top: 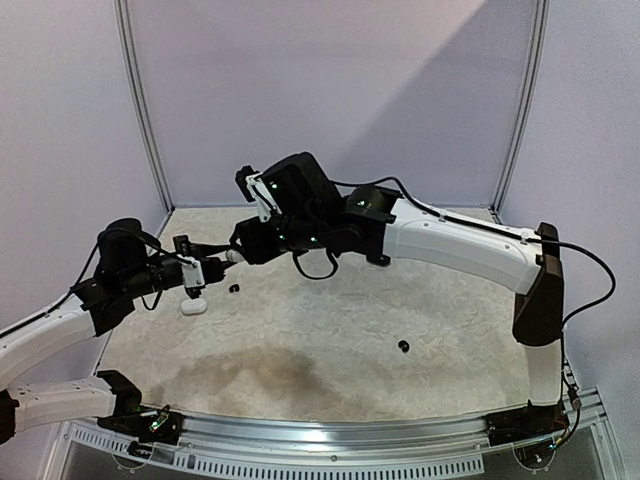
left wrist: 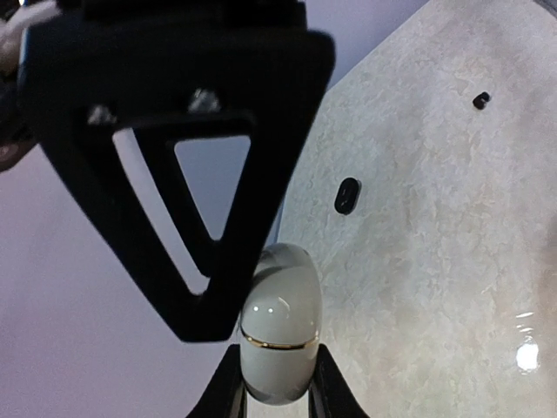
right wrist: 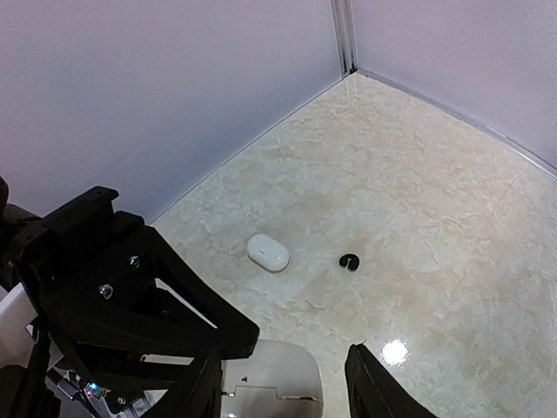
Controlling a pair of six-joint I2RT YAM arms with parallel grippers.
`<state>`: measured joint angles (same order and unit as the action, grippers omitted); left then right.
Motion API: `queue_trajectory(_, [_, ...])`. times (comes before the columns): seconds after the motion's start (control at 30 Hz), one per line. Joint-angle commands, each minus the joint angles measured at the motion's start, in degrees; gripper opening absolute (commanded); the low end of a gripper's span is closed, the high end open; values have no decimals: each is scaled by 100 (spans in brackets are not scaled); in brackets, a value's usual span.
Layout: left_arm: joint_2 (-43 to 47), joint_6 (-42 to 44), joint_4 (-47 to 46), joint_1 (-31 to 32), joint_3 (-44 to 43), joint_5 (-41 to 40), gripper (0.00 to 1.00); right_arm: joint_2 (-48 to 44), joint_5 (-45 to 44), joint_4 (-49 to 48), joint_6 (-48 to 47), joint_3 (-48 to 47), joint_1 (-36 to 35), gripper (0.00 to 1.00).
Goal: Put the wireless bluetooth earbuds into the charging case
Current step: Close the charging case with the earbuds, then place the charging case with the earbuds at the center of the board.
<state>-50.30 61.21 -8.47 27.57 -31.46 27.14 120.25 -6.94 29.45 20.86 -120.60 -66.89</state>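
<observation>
My left gripper (left wrist: 278,370) is shut on a white oval charging case (left wrist: 280,322) with a thin gold seam, held above the table. In the top view this case (top: 232,256) sits between both grippers. My right gripper (right wrist: 280,366) stands open around the same case (right wrist: 271,376). Its left finger (right wrist: 202,387) touches the case, while the right finger (right wrist: 372,383) is apart from it. A black earbud (top: 234,289) lies on the table just below the grippers and shows in the right wrist view (left wrist: 347,195) (right wrist: 349,261). Another black earbud (top: 404,346) lies mid-right (left wrist: 480,100).
A second white case (top: 193,307) lies shut on the marbled table near the left wall (right wrist: 268,252). The right arm (top: 450,240) reaches across the back of the table towards the left. Lilac walls (top: 330,90) close in the back and sides.
</observation>
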Motion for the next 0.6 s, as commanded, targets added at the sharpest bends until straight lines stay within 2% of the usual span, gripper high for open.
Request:
queue_trajectory(0.0, [58,-861,-155,-19,-202,-155,0,-540,-308,392,223,739,-27,50])
queue_trajectory(0.13, [-152,-2986,580,-39,-370,262,0,-1125,-398,287,492,1182,412,55])
queue_trajectory(0.23, [-463,-4768,1214,-71,-517,670,0,-1454,-258,717,320,1314,979,64])
queue_trajectory(0.4, [-1253,-7220,1655,-180,-905,1156,0,-1413,591,1208,-502,1668,2289,92])
queue_trajectory(0.47, [-1688,-7691,1741,-182,-1124,1190,0,-1214,1164,1249,-955,1671,2731,98])
queue_trajectory(0.57, [-2365,-8114,2099,-194,-1652,954,0,-628,1400,1512,-1797,1319,3232,99])
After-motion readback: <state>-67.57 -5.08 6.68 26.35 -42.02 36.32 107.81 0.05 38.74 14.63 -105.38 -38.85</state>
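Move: At the left fingertips sits the closed charging case, centred about 1 cm ahead and 2 cm right of that hand. On the table some 24 cm below lie the black earbuds, about 10 cm ahead and 6 cm left of the left hand, and the spare white case, roughly 6 cm ahead and 15 cm left. From the right hand the charging case is about 2 cm left and 2 cm down, while the black case lies 22 cm ahead, 27 cm right and 27 cm below. Backing off the charging case's lid, the right hand first slips right, then sweeps right and forward, quickening, to some 22 cm right and 16 cm forward, its half-open fingers spreading wide as it turns about 20 degrees clockwise. The left keeps its pinch on the case and rolls some 80 degrees about its own fingers, top side going forward, then sinks about 6 cm. ##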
